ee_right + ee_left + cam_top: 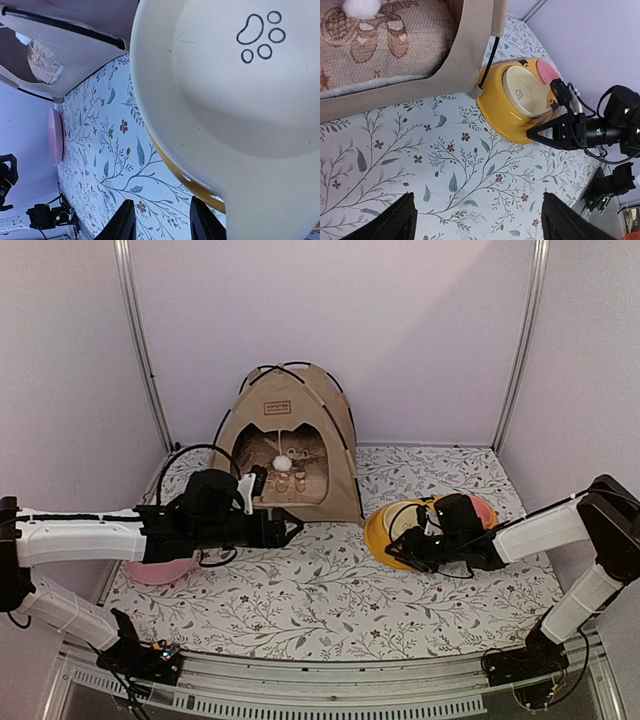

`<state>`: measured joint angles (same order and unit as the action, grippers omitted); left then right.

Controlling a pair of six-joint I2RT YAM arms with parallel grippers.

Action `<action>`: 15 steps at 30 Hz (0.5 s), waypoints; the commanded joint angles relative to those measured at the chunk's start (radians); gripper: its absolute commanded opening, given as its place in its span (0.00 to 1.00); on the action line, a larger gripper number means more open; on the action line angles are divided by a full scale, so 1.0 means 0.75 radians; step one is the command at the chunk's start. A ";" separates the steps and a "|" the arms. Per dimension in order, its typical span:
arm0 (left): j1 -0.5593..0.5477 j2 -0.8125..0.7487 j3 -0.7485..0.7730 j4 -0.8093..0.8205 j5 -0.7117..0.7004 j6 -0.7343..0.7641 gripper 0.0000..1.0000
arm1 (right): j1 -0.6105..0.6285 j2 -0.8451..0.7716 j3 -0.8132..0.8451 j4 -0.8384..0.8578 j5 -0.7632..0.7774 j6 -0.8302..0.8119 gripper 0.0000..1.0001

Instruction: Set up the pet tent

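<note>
The pet tent [290,445] stands upright at the back centre, tan fabric on arched black poles, with a brown label above its cat-head doorway. A white pom-pom [282,463] hangs in the doorway over a bear-print cushion [380,45] inside. My left gripper [290,528] hovers just in front of the middle of the tent's front. Its jaws [477,220] are open wide over bare cloth. My right gripper [405,545] is low at the near left rim of a yellow bowl [385,530]. Its fingers [161,225] stand partly open with nothing between them.
The yellow bowl [505,120] holds a cream paw-print insert [225,90], with a pink dish [483,508] to the right of it. A pink plate [160,570] lies under my left arm. Floral cloth [330,610] covers the table, and metal uprights and pale walls close in the sides and back.
</note>
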<state>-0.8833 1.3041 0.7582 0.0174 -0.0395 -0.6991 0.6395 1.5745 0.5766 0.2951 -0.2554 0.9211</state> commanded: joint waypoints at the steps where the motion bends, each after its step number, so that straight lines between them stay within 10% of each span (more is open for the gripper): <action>1: 0.016 -0.058 -0.001 -0.037 -0.031 0.020 0.86 | -0.151 0.061 0.048 -0.023 0.092 -0.071 0.40; 15: 0.018 -0.096 0.000 -0.074 -0.058 0.023 0.87 | -0.232 0.154 0.245 -0.150 0.105 -0.203 0.40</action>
<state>-0.8822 1.2682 0.7582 -0.0147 -0.0612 -0.6987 0.4950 1.7100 0.7361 0.2317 -0.2367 0.8249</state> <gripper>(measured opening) 0.865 0.400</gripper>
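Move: My right hand is low at the near-left side of the yellow tray; the tray's middle lies about 10 cm ahead and 13 cm to the right, a centimetre or two lower. In it the cream bowl is some 9 cm ahead and 4 cm right, the pink bowl 12 cm ahead and 21 cm right. The tent's near right corner is about 11 cm ahead and 7 cm left. From my left hand the tray's middle is roughly 13 cm ahead, 35 cm right and 14 cm below. With my fingers part open, still against the near edge of the yellow tray below the cream bowl's lip, I push my right hand forward about 7 cm and some 3 cm to the right, away from my left arm. The sideways shift comes early, then the push goes nearly straight out, the hand turning only about 5 degrees clockwise. ##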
